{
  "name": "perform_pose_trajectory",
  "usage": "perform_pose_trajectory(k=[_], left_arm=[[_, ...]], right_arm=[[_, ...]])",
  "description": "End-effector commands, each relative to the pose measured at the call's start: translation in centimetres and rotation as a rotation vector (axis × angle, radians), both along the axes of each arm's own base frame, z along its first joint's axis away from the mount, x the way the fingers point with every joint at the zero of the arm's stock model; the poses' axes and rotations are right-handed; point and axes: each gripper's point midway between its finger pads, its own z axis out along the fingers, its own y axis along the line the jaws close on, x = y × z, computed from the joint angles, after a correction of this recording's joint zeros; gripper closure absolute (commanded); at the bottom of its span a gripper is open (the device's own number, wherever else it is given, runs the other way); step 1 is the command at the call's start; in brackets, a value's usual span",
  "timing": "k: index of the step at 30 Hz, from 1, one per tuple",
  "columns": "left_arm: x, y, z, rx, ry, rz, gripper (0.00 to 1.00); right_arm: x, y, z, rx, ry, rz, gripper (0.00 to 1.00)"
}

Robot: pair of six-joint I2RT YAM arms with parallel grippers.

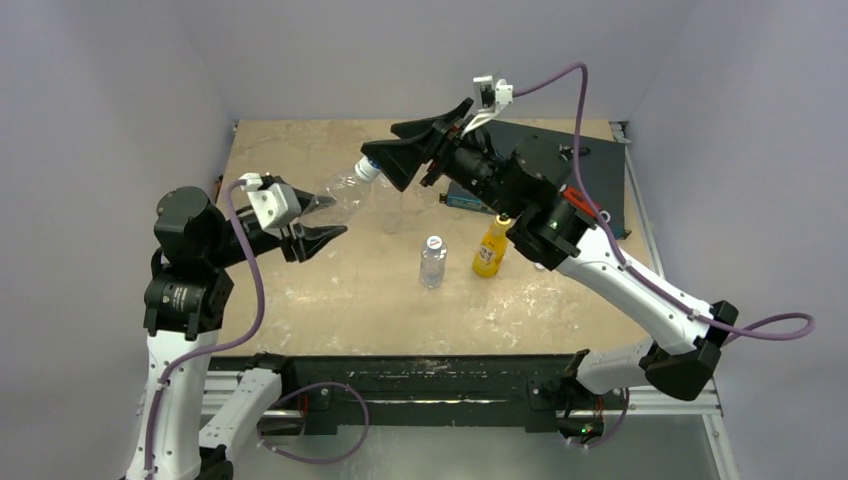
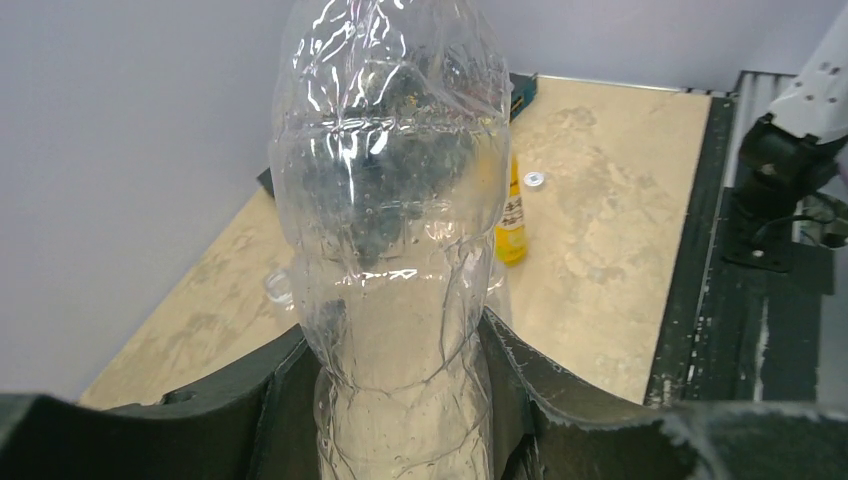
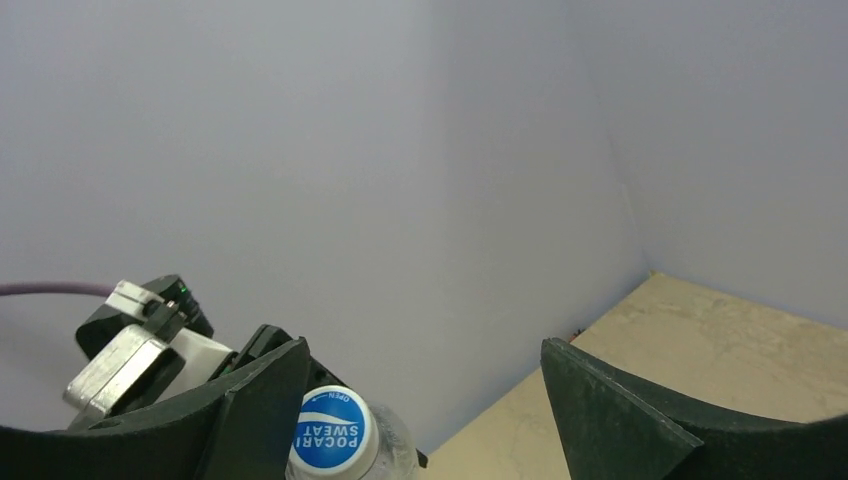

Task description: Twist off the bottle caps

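My left gripper (image 1: 305, 218) is shut on the lower body of a clear bottle (image 1: 335, 195), which it holds tilted off the table. In the left wrist view the crinkled bottle (image 2: 390, 200) fills the gap between the jaws of the left gripper (image 2: 400, 400). Its blue-topped cap (image 3: 333, 433) rests against one finger of my right gripper (image 3: 425, 400), which is open with a wide gap to the other finger. From above, the right gripper (image 1: 382, 148) sits at the cap (image 1: 368, 170).
A capped clear bottle (image 1: 432, 262) and an orange bottle (image 1: 490, 248) with a yellow cap (image 1: 503, 217) stand mid-table. Another clear bottle (image 1: 392, 212) stands behind them. A loose white cap (image 2: 536, 179) lies on the table. A dark mat (image 1: 595, 170) is at the back right.
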Motion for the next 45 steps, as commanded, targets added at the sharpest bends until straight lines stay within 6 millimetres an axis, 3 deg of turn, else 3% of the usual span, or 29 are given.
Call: perform_pose_trajectory(k=[1, 6, 10, 17, 27, 33, 35, 40, 45], left_arm=[[2.8, 1.7, 0.3, 0.019, -0.093, 0.156, 1.00], [4.0, 2.0, -0.5, 0.030, -0.067, 0.190, 1.00], [4.8, 2.5, -0.5, 0.045, -0.055, 0.230, 1.00], [4.9, 2.8, -0.7, 0.048, -0.071, 0.250, 1.00], [4.7, 2.4, -0.5, 0.009, -0.042, 0.236, 1.00], [0.3, -0.6, 0.1, -0.036, 0.024, -0.043, 1.00], [-1.0, -1.3, 0.6, -0.058, 0.061, -0.117, 1.00], [-2.0, -1.5, 3.1, -0.116, 0.062, -0.126, 1.00], [-4.6, -2.2, 3.7, -0.137, 0.099, -0.243, 1.00]], right_arm=[[1.4, 0.1, 0.7, 0.043, 0.087, -0.074, 0.11], [0.8, 2.4, 1.2, 0.096, 0.095, -0.041, 0.13], [0.9, 3.8, 1.4, 0.109, 0.115, -0.029, 0.21], [1.2, 3.7, 1.9, 0.134, 0.117, -0.046, 0.39], [0.9, 3.7, 1.5, 0.127, 0.116, -0.031, 0.85], [-4.5, 3.7, 4.1, 0.082, -0.154, 0.188, 1.00], [-6.1, 3.3, 4.6, 0.082, -0.219, 0.256, 1.00], [-8.7, 2.6, 6.2, 0.080, -0.319, 0.407, 0.98], [-10.8, 2.5, 5.5, 0.012, -0.378, 0.573, 1.00]])
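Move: The blue-topped cap of the bottle held in the left hand lies about 4 cm back, 1 cm left and a centimetre or so below the open right fingers. From the left hand, that cap is roughly 6 cm ahead, 6 cm right and 9 cm up. Some 45 cm below the right hand, the small clear bottle stands about 2 cm back and 6 cm right, and an uncapped bottle about 9 cm ahead and 3 cm left. The right fingers close on the cap after the hand reaches about 5 cm left and 3 cm down, while the left hand, still gripping the bottle, carries it forward to meet them. Then both draw back and up together, the right some 7 cm, tipping up and turning counter-clockwise about 20 degrees while the left turns nearly as much clockwise, twisting cap against bottle. ##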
